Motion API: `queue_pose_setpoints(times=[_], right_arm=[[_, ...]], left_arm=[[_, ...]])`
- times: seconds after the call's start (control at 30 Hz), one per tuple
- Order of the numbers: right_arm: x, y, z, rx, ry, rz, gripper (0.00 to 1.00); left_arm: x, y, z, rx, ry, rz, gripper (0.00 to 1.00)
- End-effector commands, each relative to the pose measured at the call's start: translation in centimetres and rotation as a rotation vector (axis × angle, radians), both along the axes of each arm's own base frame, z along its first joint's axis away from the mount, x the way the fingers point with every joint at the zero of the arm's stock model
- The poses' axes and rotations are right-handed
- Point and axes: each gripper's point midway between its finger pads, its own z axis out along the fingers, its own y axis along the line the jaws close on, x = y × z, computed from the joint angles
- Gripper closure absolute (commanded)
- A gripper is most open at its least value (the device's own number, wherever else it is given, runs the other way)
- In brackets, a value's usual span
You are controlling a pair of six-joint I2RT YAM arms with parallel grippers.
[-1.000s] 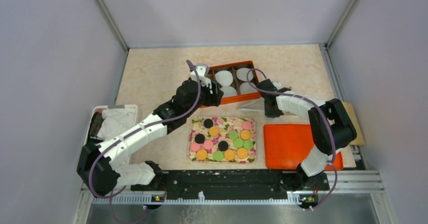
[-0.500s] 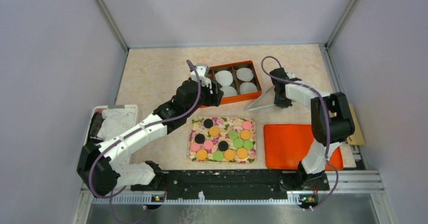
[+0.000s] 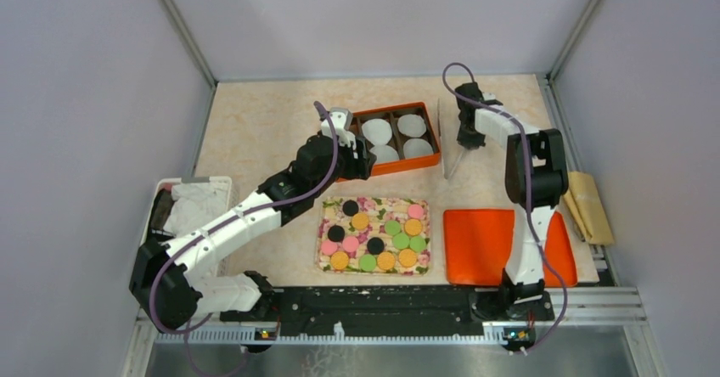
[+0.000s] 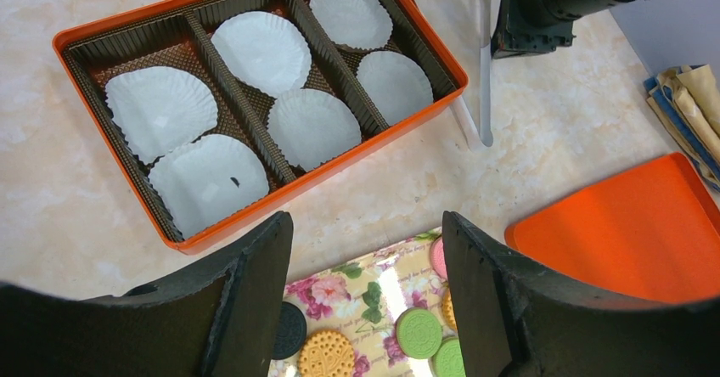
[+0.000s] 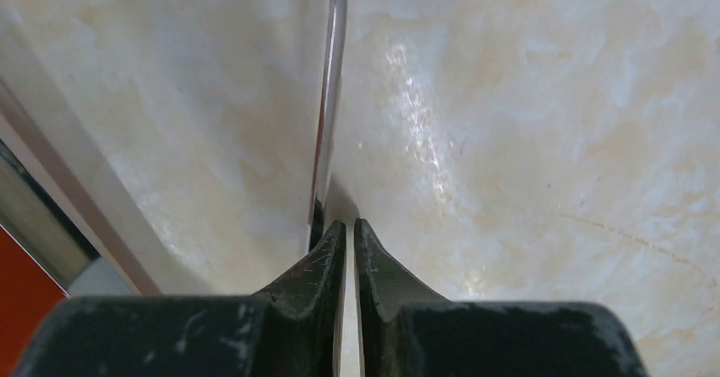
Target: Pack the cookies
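Observation:
Several cookies point(image 3: 361, 221) in black, orange, pink and green lie on the floral tray point(image 3: 378, 205) at the front centre. Some show between my left fingers, such as a green one point(image 4: 419, 333). My left gripper point(image 3: 363, 160) is open and empty point(image 4: 365, 224), hovering over the gap between the tray and the orange box point(image 3: 395, 167). The box holds white paper cups point(image 4: 261, 50) and no cookies. My right gripper point(image 3: 464, 142) is shut point(image 5: 349, 224) on metal tongs, lying right of the box. One arm of the tongs runs up from the fingers.
An orange lid point(image 3: 501, 245) lies right of the floral tray and also shows in the left wrist view point(image 4: 645, 224). A white bin with cloth point(image 3: 191, 207) sits at the left edge. Brown packets point(image 3: 590, 207) lie at the right edge.
My right gripper has swung back toward the far wall. It has turned the metal tongs on the table so that their arms point to the back. The left arm has not moved.

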Motion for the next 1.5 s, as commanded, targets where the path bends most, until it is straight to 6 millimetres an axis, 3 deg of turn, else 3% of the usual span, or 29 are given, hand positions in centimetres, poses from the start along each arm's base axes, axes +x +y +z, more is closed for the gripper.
queue_pose_setpoints(times=[0.0,0.1,0.27,0.33,0.37,0.53,0.73,0.87,1.1,1.33,1.47], right_arm=[[2.0,0.4,1.5,0.027,-0.034,0.001,0.92],[2.1,0.4,3.3,0.044,-0.09,-0.011,0.87],[1.2,1.8,7.3,0.137,-0.184,0.039,0.56],[0.8,2.8,8.0,0.19,-0.199,0.072,0.42],[0.5,3.1,8.0,0.207,-0.197,0.084,0.41],[0.2,3.9,6.8,0.22,-0.16,0.121,0.39],[1.0,6.4,4.5,0.207,-0.093,0.19,0.39],[1.9,8.4,4.2,0.172,-0.077,0.244,0.39],[1.6,13.0,5.1,0.143,-0.088,0.339,0.39],[1.4,13.1,5.9,0.134,-0.106,0.323,0.35],[0.9,11.9,5.6,0.085,-0.09,0.291,0.3]], left_arm=[[0.2,-0.2,0.4,-0.006,-0.016,-0.002,0.28],[0.4,-0.3,0.0,0.001,-0.012,0.0,0.28],[0.8,0.1,-0.1,0.023,-0.016,0.026,0.28],[0.9,0.3,0.1,0.027,-0.025,0.037,0.28],[0.9,0.4,0.2,0.028,-0.029,0.04,0.28],[1.0,0.6,0.4,0.031,-0.037,0.049,0.28],[0.8,0.8,0.4,0.027,-0.037,0.053,0.28],[0.7,1.1,0.6,0.024,-0.043,0.058,0.28],[0.6,1.6,0.4,0.036,-0.043,0.071,0.27],[0.5,2.1,0.1,0.049,-0.041,0.087,0.28],[0.5,2.2,-0.2,0.048,-0.036,0.092,0.27]])
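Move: Right gripper: shut beside one leg of the open tongs, whose middle is about 4 cm left and 3 cm ahead, some 2 cm below. The cookie box's middle is roughly 26 cm to the left and 1 cm ahead, near hand height, its right wall past the tongs. The biscuit tray lies about 30 cm left and 28 cm back. Left gripper: the cookie box is about 17 cm ahead, 7 cm right and 21 cm below. Open the right gripper to well over half and lift it about 6 cm off the tongs' right leg, then sweep left some 13 cm, dipping about 4 cm on the way and rising again a little, while the wrist turns about 20 degrees counter-clockwise. Straddle the tongs' left leg and push the outside of the left finger against the cookie box's right wall. ##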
